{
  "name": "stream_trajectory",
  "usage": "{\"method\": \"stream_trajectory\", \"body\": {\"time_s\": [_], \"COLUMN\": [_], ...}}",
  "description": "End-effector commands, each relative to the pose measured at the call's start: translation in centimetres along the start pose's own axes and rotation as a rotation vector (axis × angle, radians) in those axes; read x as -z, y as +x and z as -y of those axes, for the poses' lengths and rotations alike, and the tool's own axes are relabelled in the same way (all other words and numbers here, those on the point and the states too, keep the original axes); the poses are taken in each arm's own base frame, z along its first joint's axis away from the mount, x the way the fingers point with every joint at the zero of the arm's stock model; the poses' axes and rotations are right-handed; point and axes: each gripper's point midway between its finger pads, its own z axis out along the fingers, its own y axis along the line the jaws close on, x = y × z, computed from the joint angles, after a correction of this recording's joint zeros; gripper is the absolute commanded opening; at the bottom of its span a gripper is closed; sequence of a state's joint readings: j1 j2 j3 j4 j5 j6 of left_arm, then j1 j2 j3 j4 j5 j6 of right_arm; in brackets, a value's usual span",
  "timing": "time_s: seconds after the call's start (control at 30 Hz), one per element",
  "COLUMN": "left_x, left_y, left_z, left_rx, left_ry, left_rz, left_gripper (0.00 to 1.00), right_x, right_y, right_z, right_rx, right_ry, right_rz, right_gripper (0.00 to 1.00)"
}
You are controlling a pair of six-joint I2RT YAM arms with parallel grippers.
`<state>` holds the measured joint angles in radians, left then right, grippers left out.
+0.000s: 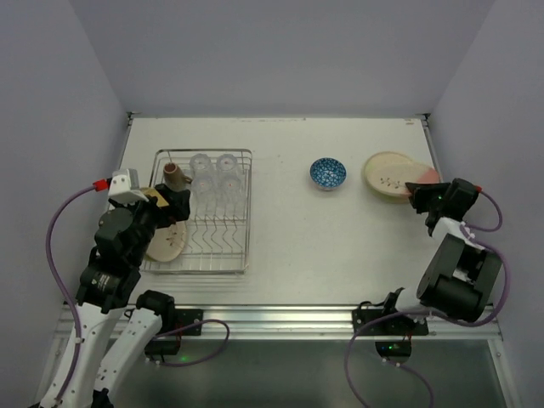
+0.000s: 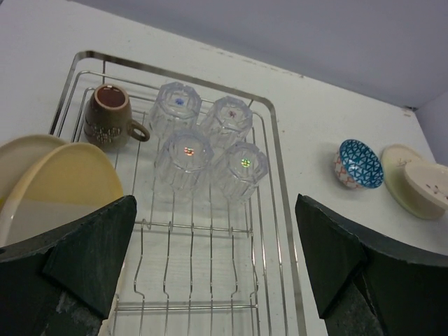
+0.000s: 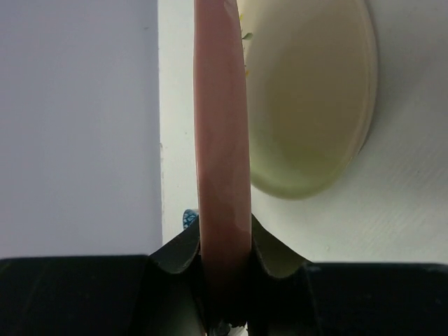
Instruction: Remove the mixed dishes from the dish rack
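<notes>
The dish rack (image 1: 243,212) (image 2: 276,161) stands at the table's left. In it are several clear glasses (image 1: 214,177) (image 2: 206,143) standing upside down, a brown mug (image 1: 174,176) (image 2: 110,117) at the far left corner, and cream plates (image 1: 166,242) (image 2: 59,182) on edge at the left side. My left gripper (image 1: 176,206) (image 2: 213,266) hovers open over the rack's wires, holding nothing. A blue-patterned bowl (image 1: 328,172) (image 2: 360,163) and a cream plate (image 1: 384,174) (image 3: 308,98) lie on the table at the right. My right gripper (image 1: 422,197) (image 3: 224,252) is shut on the pink end of another cream plate, holding it tilted partly over the first.
Grey walls close in the table on three sides; the right wall runs close behind the right gripper. A metal rail edges the table's near side, where both arm bases and their purple cables sit.
</notes>
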<state>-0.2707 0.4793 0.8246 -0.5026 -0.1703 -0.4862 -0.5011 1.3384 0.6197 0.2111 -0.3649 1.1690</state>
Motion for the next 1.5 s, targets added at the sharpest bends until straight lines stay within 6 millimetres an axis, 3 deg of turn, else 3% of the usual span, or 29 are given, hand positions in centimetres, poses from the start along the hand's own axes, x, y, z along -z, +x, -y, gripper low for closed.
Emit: {"method": "stream_trajectory", "body": {"time_s": [0.0,0.2,0.27,0.37,0.4,0.43,0.5,0.53,0.57,0.77,0.8,0.83,1.1,1.47], "left_x": [-0.4,-0.4,-0.5,-0.5,-0.6,-0.6,-0.8,-0.9,-0.9,-0.8,-0.8,-0.8,-0.8,-0.7], "left_y": [0.9,1.6,1.9,2.1,2.2,2.3,2.6,2.6,2.7,2.8,2.8,2.9,2.9,2.9], "left_z": [-0.3,-0.9,-1.3,-1.8,-1.8,-1.7,-1.7,-1.6,-1.6,-1.6,-1.7,-1.7,-1.6,-1.4], "left_rx": [-0.047,-0.079,-0.091,-0.099,-0.1,-0.099,-0.102,-0.103,-0.104,-0.105,-0.107,-0.107,-0.111,-0.114], "left_ry": [0.004,-0.018,-0.034,-0.057,-0.055,-0.051,-0.046,-0.043,-0.041,-0.039,-0.039,-0.038,-0.033,-0.024], "left_rz": [-0.015,-0.025,-0.029,-0.029,-0.033,-0.032,-0.039,-0.039,-0.042,-0.042,-0.042,-0.044,-0.044,-0.038], "left_gripper": [1.0,1.0,1.0,1.0,1.0,1.0,1.0,1.0,1.0,1.0,1.0,1.0,1.0,1.0], "right_x": [-0.9,-4.3,-5.0,-5.6,-5.8,-5.9,-6.1,-6.0,-6.1,-7.4,-7.5,-7.9,-9.0,-8.7], "right_y": [-2.8,-3.2,-3.2,-3.2,-3.2,-3.0,-3.5,-3.4,-3.9,-3.4,-3.1,-3.4,-2.2,-2.3], "right_z": [-7.2,-4.9,-4.4,-3.7,-3.4,-2.6,-2.8,-2.1,-2.6,-2.0,-0.8,-1.4,1.2,-0.2], "right_rx": [0.122,0.069,0.05,0.044,0.047,0.032,0.053,0.041,0.06,0.122,0.121,0.136,0.195,0.395], "right_ry": [-0.226,-0.171,-0.162,-0.137,-0.127,-0.08,-0.05,-0.007,-0.002,0.146,0.216,0.222,0.355,0.46], "right_rz": [0.062,0.006,-0.009,-0.016,-0.022,-0.032,-0.023,-0.032,-0.017,-0.061,-0.072,-0.066,-0.052,-0.019], "right_gripper": [0.0,0.07,0.15,0.39,0.59,0.69,0.87,0.91,0.95,0.99,0.99,0.99,0.99,0.99]}}
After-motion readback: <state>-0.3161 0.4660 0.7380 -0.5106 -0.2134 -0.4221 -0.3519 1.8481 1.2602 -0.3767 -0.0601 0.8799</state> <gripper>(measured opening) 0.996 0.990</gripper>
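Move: The right hand holds the pink-and-cream plate; the cream-and-green plate on the table, its landing place, has its middle roughly 8 cm ahead, 3 cm left and 12 cm below. The blue bowl stands about 20 cm left of that plate, level with it. From the left hand, the yellow-and-cream plate in the rack is about 2 cm ahead, 6 cm left and 18 cm below; the mug is some 17 cm ahead, 6 cm left, the glasses 16 cm ahead, 6 cm right, all low. Lowering the pink-and-cream plate forward and down, about 4 cm each way, onto the cream-and-green plate, the right hand opens wide and frees it. It rises slightly and reaches 4 cm farther forward, then sinks about 6 cm and draws back a little, fingers tipping some 30 degrees downward, the near jaw ending against the plate's rim. The open left hand sinks 4 cm towards the yellow-and-cream plate. ##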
